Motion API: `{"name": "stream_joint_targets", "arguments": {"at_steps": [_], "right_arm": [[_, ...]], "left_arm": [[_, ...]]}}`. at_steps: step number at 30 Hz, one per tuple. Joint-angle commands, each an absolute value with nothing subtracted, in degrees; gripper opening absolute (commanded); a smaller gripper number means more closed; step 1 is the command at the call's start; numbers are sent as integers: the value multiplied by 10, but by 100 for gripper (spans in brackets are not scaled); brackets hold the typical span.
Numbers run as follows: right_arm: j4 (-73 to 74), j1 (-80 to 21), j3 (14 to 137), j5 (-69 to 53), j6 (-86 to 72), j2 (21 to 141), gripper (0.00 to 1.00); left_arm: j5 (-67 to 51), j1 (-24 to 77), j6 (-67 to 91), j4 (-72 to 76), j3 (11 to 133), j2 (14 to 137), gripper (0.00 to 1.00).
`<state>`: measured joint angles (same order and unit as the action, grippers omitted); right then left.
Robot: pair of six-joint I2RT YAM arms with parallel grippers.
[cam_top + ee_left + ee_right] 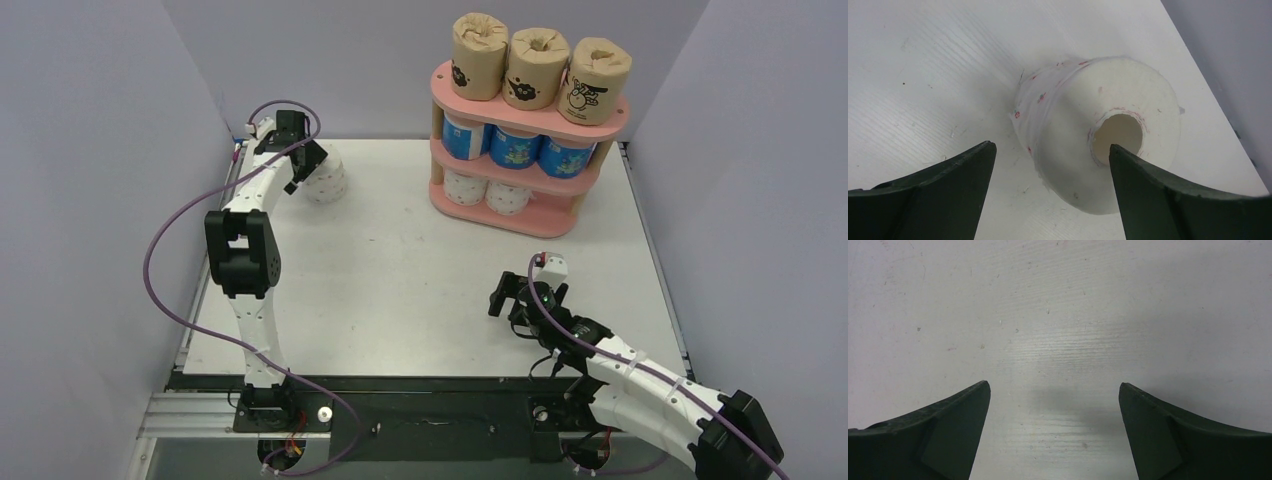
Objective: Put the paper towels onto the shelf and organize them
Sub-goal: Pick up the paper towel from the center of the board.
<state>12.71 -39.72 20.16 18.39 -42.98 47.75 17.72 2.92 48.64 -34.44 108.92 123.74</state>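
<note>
A white paper towel roll with pink dots (326,181) stands on its end at the table's far left. My left gripper (300,168) is right at it and open. In the left wrist view the roll (1068,120) stands just ahead of the gripper (1051,146); the right finger overlaps its end face and the left finger stands apart from it. The pink shelf (512,223) at the back right carries three brown rolls (535,68) on top, three blue rolls (515,148) in the middle and two white rolls (485,192) below. My right gripper (510,297) (1054,385) hangs open over bare table.
Grey walls close in the table (400,270) on the left, back and right. The standing roll is near the left wall and the table's far edge. A gap shows at the right end of the shelf's bottom tier.
</note>
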Motion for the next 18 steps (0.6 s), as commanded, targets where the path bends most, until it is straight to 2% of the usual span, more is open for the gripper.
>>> {"name": "stream_joint_targets", "arguments": {"at_steps": [1, 7, 11, 18], "right_arm": [[99, -393, 212, 198, -426, 485, 96], [100, -392, 214, 198, -426, 489, 96], [111, -393, 219, 199, -423, 489, 95], [125, -392, 223, 201, -424, 482, 95]], "left_arm": [[187, 22, 491, -330, 1103, 1244, 82], [180, 19, 489, -333, 1110, 1258, 77], [173, 18, 491, -321, 1095, 1252, 62], [161, 18, 487, -317, 1090, 1239, 46]]}}
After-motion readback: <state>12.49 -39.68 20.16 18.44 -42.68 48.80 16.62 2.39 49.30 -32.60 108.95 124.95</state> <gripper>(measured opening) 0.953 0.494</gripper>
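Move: The white paper towel roll stands upright in the far left corner. Its middle is about 3 cm ahead of the left hand, 3 cm to its right and some 4 cm lower, with the far table edge about 18 cm straight ahead of the hand. The shelf stands roughly 47 cm to that hand's right and 3 cm nearer. From the right hand, the roll lies about 34 cm ahead, 47 cm left and 3 cm higher. Easing forward and down by under 1 cm each, the left hand closes its fingers from wide open to about half open, mostly in the latter part. They straddle one side of the roll's thick wall, one finger at the central hole and the other outside, and come to pinch that wall. The wrist holds its tilt. ##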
